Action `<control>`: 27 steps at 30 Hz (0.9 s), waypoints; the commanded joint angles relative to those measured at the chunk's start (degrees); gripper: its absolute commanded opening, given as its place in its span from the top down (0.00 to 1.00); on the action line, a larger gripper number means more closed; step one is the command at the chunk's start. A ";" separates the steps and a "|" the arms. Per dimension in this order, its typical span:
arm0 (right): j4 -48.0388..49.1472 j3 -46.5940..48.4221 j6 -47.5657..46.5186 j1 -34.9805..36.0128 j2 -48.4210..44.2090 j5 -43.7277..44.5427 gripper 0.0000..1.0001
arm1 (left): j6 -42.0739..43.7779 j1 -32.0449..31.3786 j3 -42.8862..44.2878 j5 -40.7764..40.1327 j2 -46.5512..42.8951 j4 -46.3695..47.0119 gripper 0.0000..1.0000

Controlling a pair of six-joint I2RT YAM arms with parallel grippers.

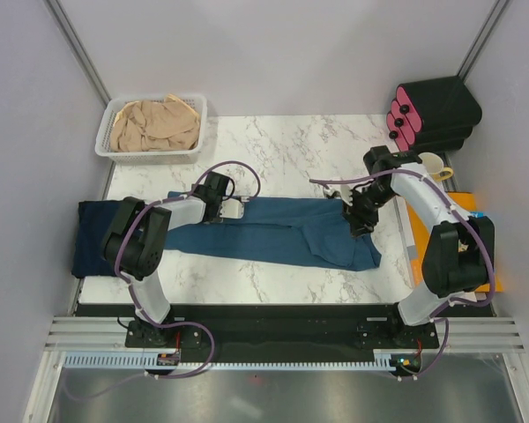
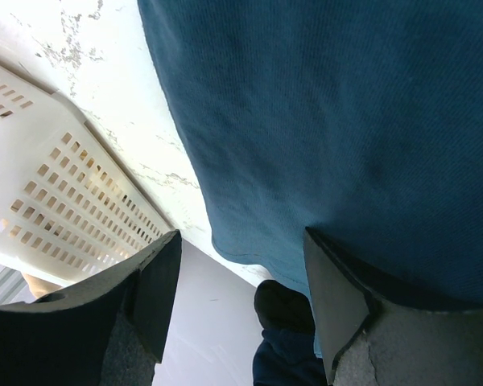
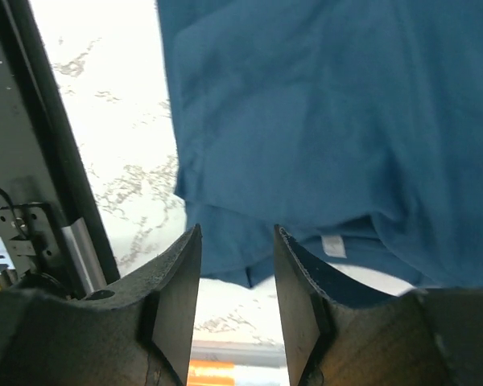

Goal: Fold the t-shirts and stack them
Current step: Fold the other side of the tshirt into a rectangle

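Observation:
A teal-blue t-shirt lies in a long folded strip across the middle of the marble table. My left gripper sits low at the shirt's upper left edge, open, with nothing between its fingers. In the left wrist view the gripper has one finger over the teal-blue cloth. My right gripper hovers over the shirt's right end, open and empty. Its wrist view shows the gripper just above the folded hem. A dark navy t-shirt lies folded at the table's left edge. A beige t-shirt is bunched in the basket.
A white slotted basket stands at the back left corner and also fills the left of the left wrist view. A mug and a black box with pink caps stand at the back right. An orange mat lies along the right edge.

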 commanded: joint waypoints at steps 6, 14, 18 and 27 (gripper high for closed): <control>4.62 -6.42 3.52 8.09 0.09 -1.78 0.51 | -5.63 0.20 -3.39 8.56 3.33 -8.63 0.30; 11.90 -8.70 10.54 12.49 0.35 -1.69 0.50 | -6.07 0.20 -3.83 8.56 3.07 -8.28 0.30; 19.64 -11.69 18.10 15.47 -1.23 -1.08 0.50 | -6.07 0.12 -4.62 8.64 2.80 -8.10 0.30; 28.96 -14.95 27.51 21.72 -1.84 1.38 0.50 | -5.72 0.20 -5.59 8.56 2.54 -7.75 0.31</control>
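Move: Down on the table, the t-shirt's near edge beside the folded flap's left corner lies about 12 cm left of the right hand, 5 cm back and 9 cm below. Also about 9 cm below, the shirt's near right corner is some 6 cm right and 5 cm back, its far edge 10 cm ahead and 3 cm left. The orange folder sits about 24 cm right. From the left hand, that near edge lies roughly 26 cm right and 17 cm back, barely lower. Crossing over the shirt's right part, the right hand moves about 9 cm left while sinking some 6 cm towards the near edge by the flap's corner. It also draws back about 4 cm, nearly all in the first half, before heading mainly left and down. Its fingers stay half open and the wrist hardly turns. ##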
